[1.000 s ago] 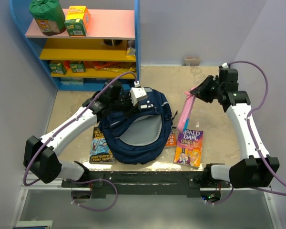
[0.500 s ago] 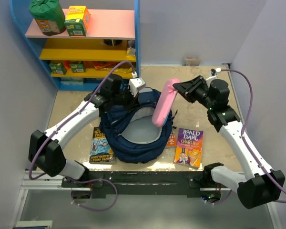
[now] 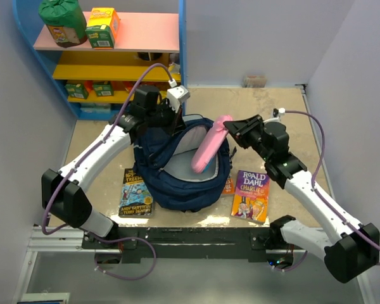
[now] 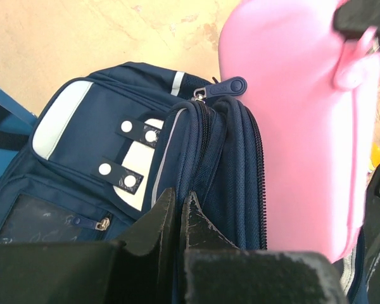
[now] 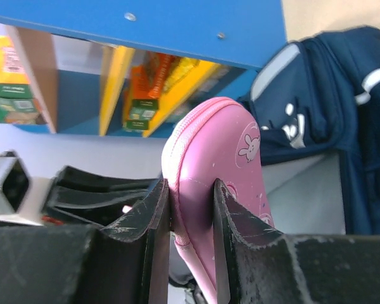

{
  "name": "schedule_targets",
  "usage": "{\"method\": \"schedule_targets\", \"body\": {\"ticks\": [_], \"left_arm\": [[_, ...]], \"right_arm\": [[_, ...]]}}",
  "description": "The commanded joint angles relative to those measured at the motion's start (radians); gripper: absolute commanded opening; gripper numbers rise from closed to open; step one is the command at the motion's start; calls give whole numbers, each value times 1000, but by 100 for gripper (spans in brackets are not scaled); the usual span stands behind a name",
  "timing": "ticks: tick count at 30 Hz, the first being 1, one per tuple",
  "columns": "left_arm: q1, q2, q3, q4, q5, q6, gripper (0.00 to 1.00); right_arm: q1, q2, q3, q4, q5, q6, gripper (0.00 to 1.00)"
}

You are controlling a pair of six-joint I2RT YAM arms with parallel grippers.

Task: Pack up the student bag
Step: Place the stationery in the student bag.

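The student bag, navy with a pale grey lining, lies in the middle of the table with its mouth held open. My left gripper is shut on the fabric of the bag's top rim, by the zip; in the left wrist view its tips pinch that navy edge. My right gripper is shut on the upper end of a pink pencil case. The case hangs slanted over the opening, its lower end against the grey lining. In the right wrist view the jaws squeeze the pink case, with the bag behind.
A Roald Dahl book lies right of the bag and another book lies left of it. An orange book peeks out from under the bag's right side. A blue shelf unit with cartons stands at the back left.
My right arm has swung left, carrying the pink pencil case from beside the bag to over its open mouth. My left gripper has pulled the bag's rim up and back, widening the opening.
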Motion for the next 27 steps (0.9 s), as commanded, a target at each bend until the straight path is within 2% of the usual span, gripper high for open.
{"method": "schedule_targets", "body": {"ticks": [1,5,8,17,22,25,27], "left_arm": [[12,-31,112,169,10,-23,0],[-14,-15,201,46,15,28,0],[-35,-49,166,18,31,54,0],[-58,-152,-61,109,56,43,0],[-69,-146,-52,146,50,39,0],[-71,-136,-34,156,62,34,0],[-72,-130,-28,162,86,30,0]], "right_arm": [[81,-29,-17,-16,166,41,0],[163,-9,-40,-47,313,64,0],[209,35,-56,-24,313,67,0],[384,174,-132,91,200,-31,0],[426,134,-283,160,136,0,0],[427,108,-368,325,48,-67,0],[427,152,-339,301,16,-141,0]]}}
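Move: The student bag's open mouth lies from the right gripper, which already holds the pink pencil case by its near end, about 12 cm left, 8 cm back and 15 cm lower. From the left gripper, pinching the bag's top flap, the mouth is some 6 cm right, 8 cm back and 12 cm down. The Roald Dahl book lies about 11 cm right of the right gripper, 16 cm back and 27 cm below. Lower the right gripper about 11 cm while carrying it some 8 cm left and 7 cm back, feeding the held pencil case into the bag's mouth; keep the grip and finish turned roughly 10 degrees counter-clockwise. Meanwhile draw the left gripper back about 5 cm, lifting a little first and then sinking, still pinching the flap. ##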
